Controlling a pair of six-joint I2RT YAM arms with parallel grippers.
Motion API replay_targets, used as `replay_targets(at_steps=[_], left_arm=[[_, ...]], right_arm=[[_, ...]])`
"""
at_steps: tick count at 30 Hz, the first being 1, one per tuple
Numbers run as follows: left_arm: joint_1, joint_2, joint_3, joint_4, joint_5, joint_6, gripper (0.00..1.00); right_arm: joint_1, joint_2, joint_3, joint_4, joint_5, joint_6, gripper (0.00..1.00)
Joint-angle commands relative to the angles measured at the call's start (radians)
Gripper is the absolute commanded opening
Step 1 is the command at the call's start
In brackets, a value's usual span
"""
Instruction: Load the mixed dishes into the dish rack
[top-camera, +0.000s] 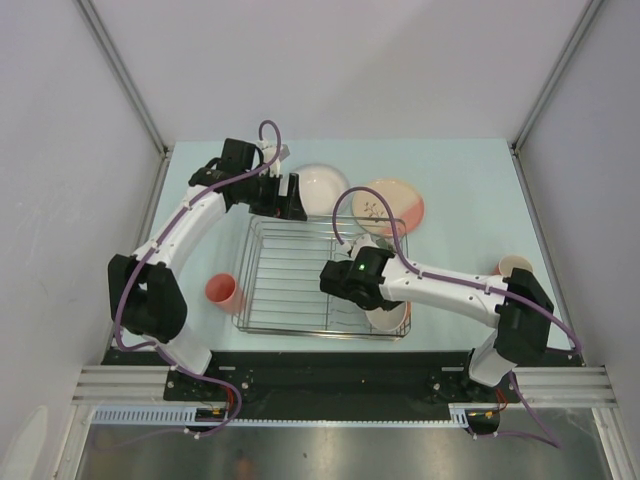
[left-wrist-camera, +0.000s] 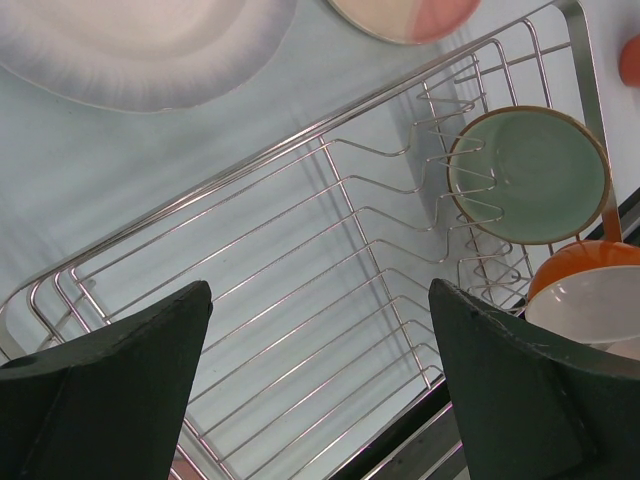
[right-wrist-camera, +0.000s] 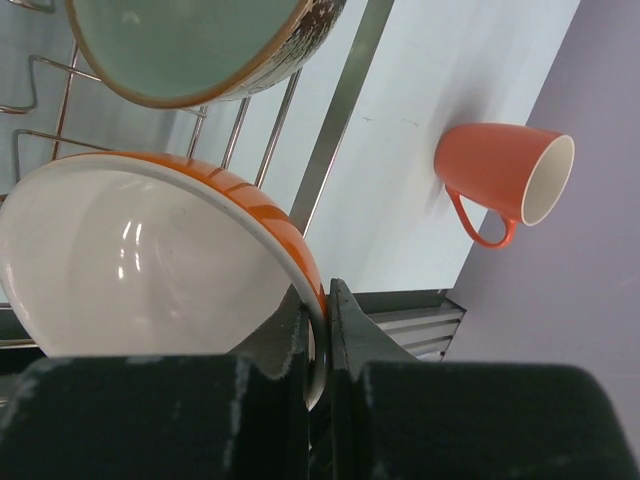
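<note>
The silver wire dish rack (top-camera: 290, 285) sits mid-table. My right gripper (right-wrist-camera: 318, 300) is shut on the rim of the orange bowl (right-wrist-camera: 150, 260), white inside, at the rack's near right corner (top-camera: 393, 318). A pale green bowl (right-wrist-camera: 180, 45) stands on edge among the prongs just beyond it (left-wrist-camera: 530, 175). My left gripper (left-wrist-camera: 320, 380) hangs open and empty over the rack's far left edge (top-camera: 290, 195). Two pinkish-white plates (top-camera: 320, 185) (top-camera: 392, 205) lie on the table behind the rack. One coral cup (top-camera: 224, 292) is left of the rack, another (right-wrist-camera: 505, 180) stands upright to the right.
Grey walls close in on both sides of the pale table (top-camera: 460, 190). A black base rail (top-camera: 340, 365) runs along the near edge. The rack's thick rim (right-wrist-camera: 340, 110) runs between the bowls and the right-hand cup.
</note>
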Motion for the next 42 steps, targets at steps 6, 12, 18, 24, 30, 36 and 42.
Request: replay_targets(at_steps=[6,12,18,24,30,36,42], left_arm=[[-0.001,-0.062,0.0,0.016,-0.008,0.017,0.96],[-0.001,-0.064,0.0,0.017,-0.005,0.016,0.96],[-0.001,-0.071,0.0,0.017,0.0,0.01,0.96],[-0.001,-0.079,0.0,0.008,-0.011,0.017,0.95],[-0.003,-0.077,0.027,0.0,-0.003,0.008,0.96],[-0.004,-0.076,0.046,-0.011,-0.001,0.007,0.96],[-0.004,-0.073,0.075,-0.021,-0.02,0.013,0.96]], right_arm=[[-0.018,0.021,0.056,-0.099,-0.056,-0.074,0.0],[0.023,0.076,0.07,-0.099,-0.079,-0.093,0.0],[0.049,0.139,0.064,-0.096,-0.102,-0.094,0.11],[0.055,0.116,0.079,-0.096,-0.095,-0.086,0.46],[0.06,0.022,0.216,-0.093,-0.13,-0.077,1.0],[0.035,-0.099,0.421,-0.088,-0.061,-0.035,1.0],[-0.096,-0.257,0.448,0.1,0.11,-0.024,1.0]])
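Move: The right hand still pinches the rim of the orange bowl (white inside) in the rack's near right corner; the bowl's middle lies about 4 cm left of this hand, 1 cm back and 3 cm below. The green bowl stands some 10 cm ahead and 3 cm left of the hand, the red mug roughly 9 cm ahead and 26 cm right. From the left hand, the orange bowl is about 20 cm back, 22 cm right and 8 cm lower. The right hand keeps its pinch on the orange bowl's rim at first and eases it slightly left and down into the near right corner of the rack, turning a little counter-clockwise, then opens wide and lets go while drifting left, about 5 cm in all. Clear of the rim, it climbs quickly some 15 cm, first farther left and finally slightly forward, its left side rolling up about 30 degrees. ##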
